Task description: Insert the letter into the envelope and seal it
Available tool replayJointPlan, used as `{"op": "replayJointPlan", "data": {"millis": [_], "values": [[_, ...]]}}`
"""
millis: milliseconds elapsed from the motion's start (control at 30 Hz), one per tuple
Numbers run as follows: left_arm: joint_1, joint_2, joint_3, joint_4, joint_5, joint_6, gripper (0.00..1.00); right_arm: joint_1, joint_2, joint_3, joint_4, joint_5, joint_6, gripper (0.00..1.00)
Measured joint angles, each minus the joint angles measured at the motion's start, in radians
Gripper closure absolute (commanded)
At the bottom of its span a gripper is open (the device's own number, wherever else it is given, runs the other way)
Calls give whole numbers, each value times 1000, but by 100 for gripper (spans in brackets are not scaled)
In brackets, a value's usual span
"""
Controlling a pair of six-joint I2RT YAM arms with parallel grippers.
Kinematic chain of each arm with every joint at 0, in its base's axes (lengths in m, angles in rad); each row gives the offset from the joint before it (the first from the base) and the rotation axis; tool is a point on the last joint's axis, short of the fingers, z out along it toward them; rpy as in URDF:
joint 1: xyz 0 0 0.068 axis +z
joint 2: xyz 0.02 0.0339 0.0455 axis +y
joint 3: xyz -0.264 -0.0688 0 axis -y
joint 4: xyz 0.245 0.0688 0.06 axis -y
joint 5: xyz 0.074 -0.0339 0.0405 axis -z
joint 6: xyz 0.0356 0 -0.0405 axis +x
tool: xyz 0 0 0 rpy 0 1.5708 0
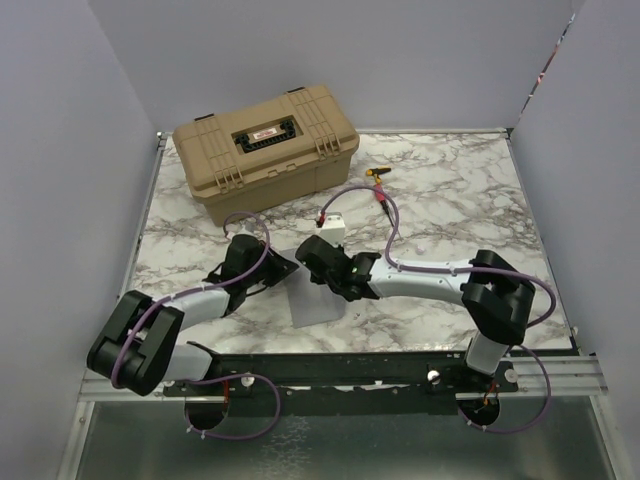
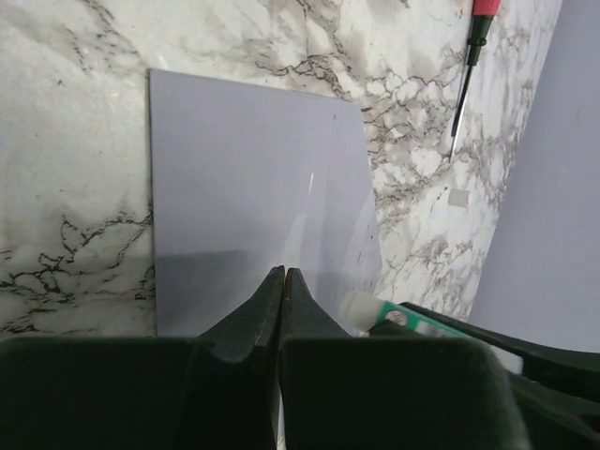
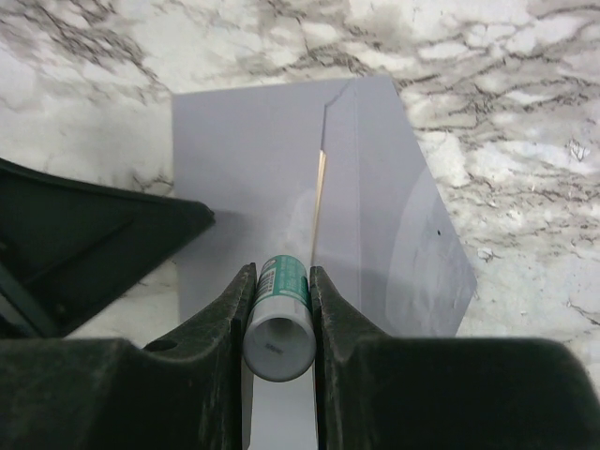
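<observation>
The grey-lilac envelope (image 1: 312,302) (image 2: 244,178) (image 3: 253,150) lies flat on the marble table between both arms. A thin tan edge of the letter (image 3: 321,187) shows in the envelope's mouth beside the open flap; the rest of the letter is hidden inside. My left gripper (image 1: 290,268) (image 2: 283,274) is shut with nothing between its fingers, its tips over the envelope's back left part. My right gripper (image 1: 312,250) (image 3: 281,272) is shut on a green-and-white glue stick (image 3: 281,319) (image 2: 394,314), whose far end points down at the envelope beside the flap's edge.
A large tan hard case (image 1: 265,150) stands at the back left of the table. A red-handled screwdriver (image 1: 380,182) (image 2: 476,56) lies behind the envelope, with a small white cap (image 2: 457,198) near it. Purple cables loop over both arms.
</observation>
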Motion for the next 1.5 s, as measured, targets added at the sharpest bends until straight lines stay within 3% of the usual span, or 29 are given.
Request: {"op": "replayJointPlan", "data": {"millis": [500, 1167, 1500], "values": [[0, 199, 35, 96, 12, -18, 100, 3, 76, -34, -1, -26, 30, 100], [3, 218, 41, 90, -58, -161, 100, 12, 168, 47, 28, 36, -31, 100], [3, 277, 8, 212, -54, -263, 100, 30, 101, -14, -8, -43, 1, 100]]}}
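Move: Held by the right hand, the glue stick hovers over the envelope, whose middle (flap included) lies about 4 cm back, 1 cm left and 7 cm below that hand. The left fingertips are some 7 cm left, 2 cm ahead and 3 cm lower, and the screwdriver some 16 cm ahead and 15 cm right. From the closed left hand, the envelope's middle lies roughly 5 cm back, 6 cm right and 4 cm below; the toolbox stands about 24 cm ahead and 6 cm left. Lowering the held glue stick about 5 cm, drawing slightly back, the right hand sets its tip on the envelope beside the opening seam, strokes forward some 2 cm, then back 3 cm. The left, still shut, drops about 4 cm and edges 2 cm forward, bringing its fingertips onto the envelope's left part while turning some 10 degrees counter-clockwise and tipping further down. ##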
